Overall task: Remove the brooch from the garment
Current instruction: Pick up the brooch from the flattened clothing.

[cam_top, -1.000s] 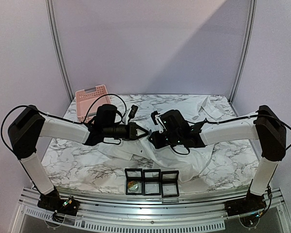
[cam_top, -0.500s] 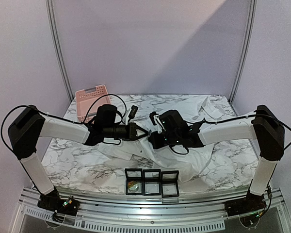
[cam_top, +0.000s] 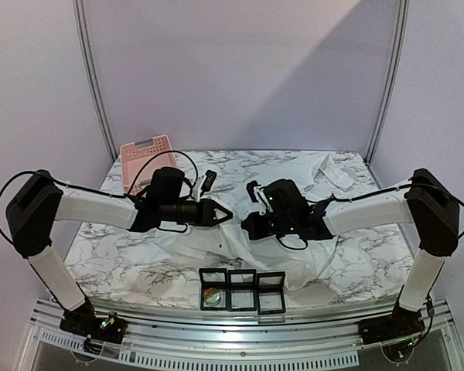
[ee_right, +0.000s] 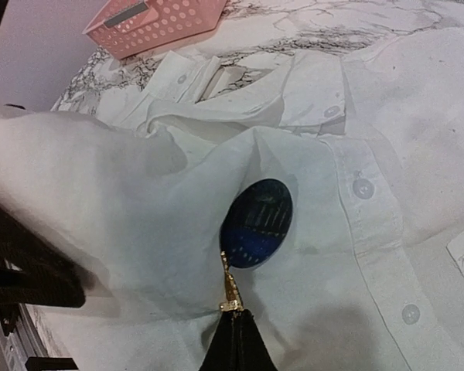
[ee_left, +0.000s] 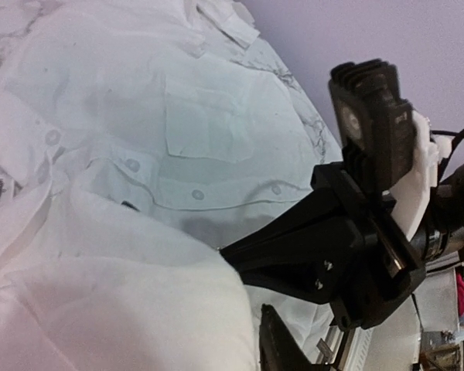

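Note:
The garment (cam_top: 325, 255) is a large white shirt spread over the marble table, also seen close up as the garment (ee_right: 371, 255) and the garment (ee_left: 201, 131). The brooch (ee_right: 257, 222) is a dark blue oval on the fabric beside the button placket, with a gold pin running down from its lower edge. My right gripper (ee_right: 233, 311) is shut on the end of that gold pin. In the top view the right gripper (cam_top: 249, 226) hides the brooch. My left gripper (ee_left: 243, 280) stands with its jaws slightly apart, a raised fold of shirt lying at the tips. The left gripper (cam_top: 223, 215) faces the right one.
A pink perforated basket (cam_top: 143, 158) stands at the back left, also visible as the basket (ee_right: 158, 23). Three black display boxes (cam_top: 242, 290) sit in a row at the table's front edge. A small black camera is mounted on the left gripper.
The right gripper's jaws have closed onto the brooch's pin and it has shifted slightly right. The left gripper's jaws have parted a little, and that arm has eased slightly leftward.

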`<state>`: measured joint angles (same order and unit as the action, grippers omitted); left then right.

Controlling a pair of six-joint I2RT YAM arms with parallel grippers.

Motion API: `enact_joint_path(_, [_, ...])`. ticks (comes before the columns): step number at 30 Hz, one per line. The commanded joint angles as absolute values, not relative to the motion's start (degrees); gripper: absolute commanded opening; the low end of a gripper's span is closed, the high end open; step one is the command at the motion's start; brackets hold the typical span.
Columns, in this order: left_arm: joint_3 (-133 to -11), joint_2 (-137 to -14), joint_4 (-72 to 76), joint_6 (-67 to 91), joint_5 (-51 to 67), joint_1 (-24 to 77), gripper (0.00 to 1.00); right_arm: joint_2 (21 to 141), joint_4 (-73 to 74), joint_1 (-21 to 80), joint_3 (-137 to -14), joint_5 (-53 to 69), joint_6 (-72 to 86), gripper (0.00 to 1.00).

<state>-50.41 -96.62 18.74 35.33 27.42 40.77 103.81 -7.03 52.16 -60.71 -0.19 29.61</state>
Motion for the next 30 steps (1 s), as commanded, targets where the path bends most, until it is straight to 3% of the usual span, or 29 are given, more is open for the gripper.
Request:
enact_joint_path(1, [-48.8,-93.3,11.9,31.7,23.0,41.5,0.38,100.7,-13.8,50.7,-57.4,5.3,30.8,0.00])
enact_joint_path(3, [-48.6,-92.1,9.2,30.3,21.1,41.5,0.51,99.9,-15.8,50.4,-56.0,6.5,30.4,0.00])
enact_joint_path(7, [-49.8,-89.0,3.5,25.7,17.8,41.7,0.63,98.4,-17.1,50.0,-54.2,7.0,28.7,0.00])
enact_joint_path(15, [-60.7,-88.1,-13.0,12.1,17.4,41.7,0.71,95.3,-18.3,48.6,-52.0,9.5,25.3,0.00])
enact_joint_path(22, [-70.9,-94.2,-25.4,-1.0,29.9,41.7,0.79,93.4,-18.2,47.2,-50.9,14.3,22.1,0.00])
enact_joint_path(26, [-72.2,-93.0,-25.3,-2.5,22.8,41.7,0.80,91.9,-17.1,46.8,-50.2,14.7,21.0,0.00])
enact_joint_path(30, [-67.6,-89.2,-17.8,3.3,6.3,41.8,0.80,90.9,-16.1,45.9,-50.2,14.2,20.8,0.00])
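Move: The right fingers already pinch the brooch's gold clasp; the oval brooch lies about 3 cm ahead and 2 cm left of that hand, roughly 1 cm below it. From the left hand, the brooch is some 3 cm right, 1 cm ahead and 3 cm lower, with the garment's raised fold directly at its parting fingers, about 1 cm below. The black tray sits on the table about 17 cm back and 1 cm left of the right hand, 9 cm down. Leftward first, by about 3 cm with a slight dip, the left hand backs off from the brooch while its already parting fingers spread wide around the garment's fold; then it climbs some 5 cm, drifting partly back right and sinking a little at the end, its wrist turning about 30 degrees. The right hand keeps its pinch on the gold clasp and lifts about 5 cm, easing right and slightly back. ##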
